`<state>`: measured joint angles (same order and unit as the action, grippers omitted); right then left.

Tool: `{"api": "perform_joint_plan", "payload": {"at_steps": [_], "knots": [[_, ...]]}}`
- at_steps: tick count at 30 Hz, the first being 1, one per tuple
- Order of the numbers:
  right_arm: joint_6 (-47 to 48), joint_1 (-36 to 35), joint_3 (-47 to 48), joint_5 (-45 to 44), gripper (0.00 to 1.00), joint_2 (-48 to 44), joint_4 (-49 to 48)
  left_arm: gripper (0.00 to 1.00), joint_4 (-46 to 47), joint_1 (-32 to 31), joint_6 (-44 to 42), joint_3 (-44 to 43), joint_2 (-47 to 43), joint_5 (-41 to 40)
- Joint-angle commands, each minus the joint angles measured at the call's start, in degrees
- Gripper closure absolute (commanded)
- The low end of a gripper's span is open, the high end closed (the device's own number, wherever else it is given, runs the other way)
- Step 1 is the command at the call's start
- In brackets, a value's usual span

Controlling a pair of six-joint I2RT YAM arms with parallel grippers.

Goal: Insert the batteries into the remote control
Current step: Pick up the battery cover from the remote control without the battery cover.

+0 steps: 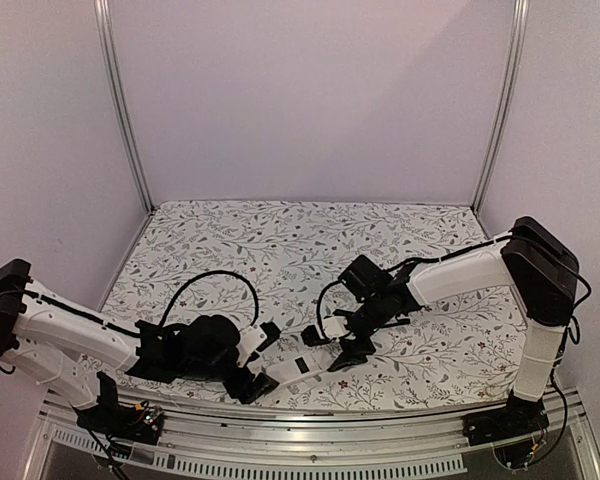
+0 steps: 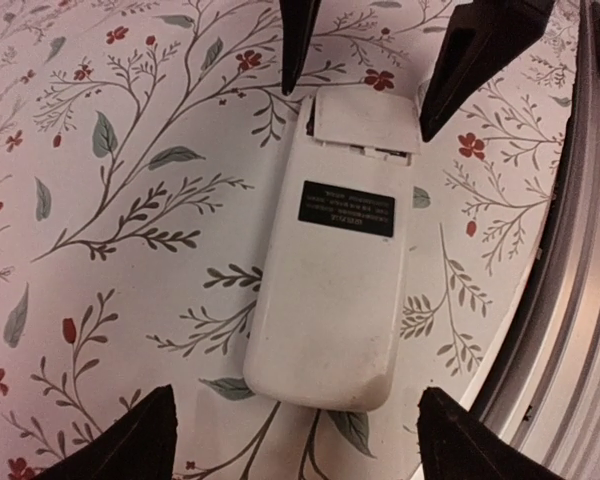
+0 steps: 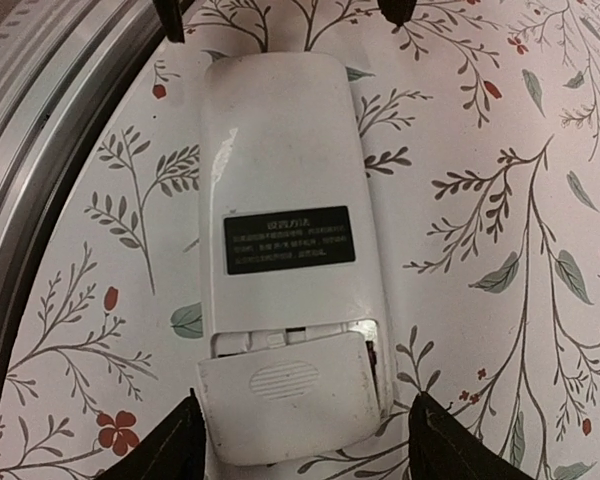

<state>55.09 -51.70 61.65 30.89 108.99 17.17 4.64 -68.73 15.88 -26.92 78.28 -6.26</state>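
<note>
The remote control [image 1: 302, 366] lies back-up on the floral cloth near the table's front edge, its black label [image 3: 288, 238] facing up. Its battery cover [image 3: 290, 395] sits skewed over the slot, leaving a dark gap along one side. My right gripper [image 3: 305, 440] is open and straddles the cover end, one finger close against the cover's edge and the other a little apart from it. My left gripper [image 2: 295, 440] stands open around the rounded end of the remote control [image 2: 330, 290], with cloth showing on both sides. The batteries are not in view.
The metal front rail [image 2: 570, 300] runs right beside the remote, also in the right wrist view as the rail [image 3: 40, 130]. Both arms meet low at the front middle of the table [image 1: 300, 230]. Pale walls and upright metal posts enclose the table.
</note>
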Motion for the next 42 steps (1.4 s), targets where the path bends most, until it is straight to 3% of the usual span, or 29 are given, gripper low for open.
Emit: {"api": "perform_joint_plan", "payload": {"at_steps": [1, 25, 42], "knots": [[0.25, -0.40, 0.92, -0.40, 0.33, 1.22, 1.52, 0.18, 1.33, -0.81, -0.92, 0.62, 0.38, 0.11], [0.28, -0.77, 0.66, -1.79, 0.56, 0.12, 2.45, 0.17, 1.42, -0.82, -1.28, 0.51, 0.67, 0.38], [3.53, -2.82, 6.08, -8.93, 0.58, -0.85, 8.95, 0.18, 2.34, -0.84, -2.15, 1.25, -0.61, 0.59]]}}
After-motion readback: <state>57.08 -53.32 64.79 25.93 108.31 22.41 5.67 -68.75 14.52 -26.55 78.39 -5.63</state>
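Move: The battery cover lies loose and a little askew on the remote control's right end, between my right fingers: about 1 cm to that hand's left, level fore and aft, and 1 cm below. The remote control's middle is some 6 cm left and 2 cm back of that hand, about 1 cm below it; the metal rail runs roughly 10 cm behind it. From my left hand the battery cover is about 11 cm right, 4 cm ahead and 3 cm below. I keep my right hand almost in place, letting it settle a few millimetres, while I close its half-open fingers inward from the front and back until they pinch the battery cover by its two side edges and stop there. Keeping that grip as it tightens, I then ease the hand up about 1 cm with a slight tilt, some 5 degrees. ##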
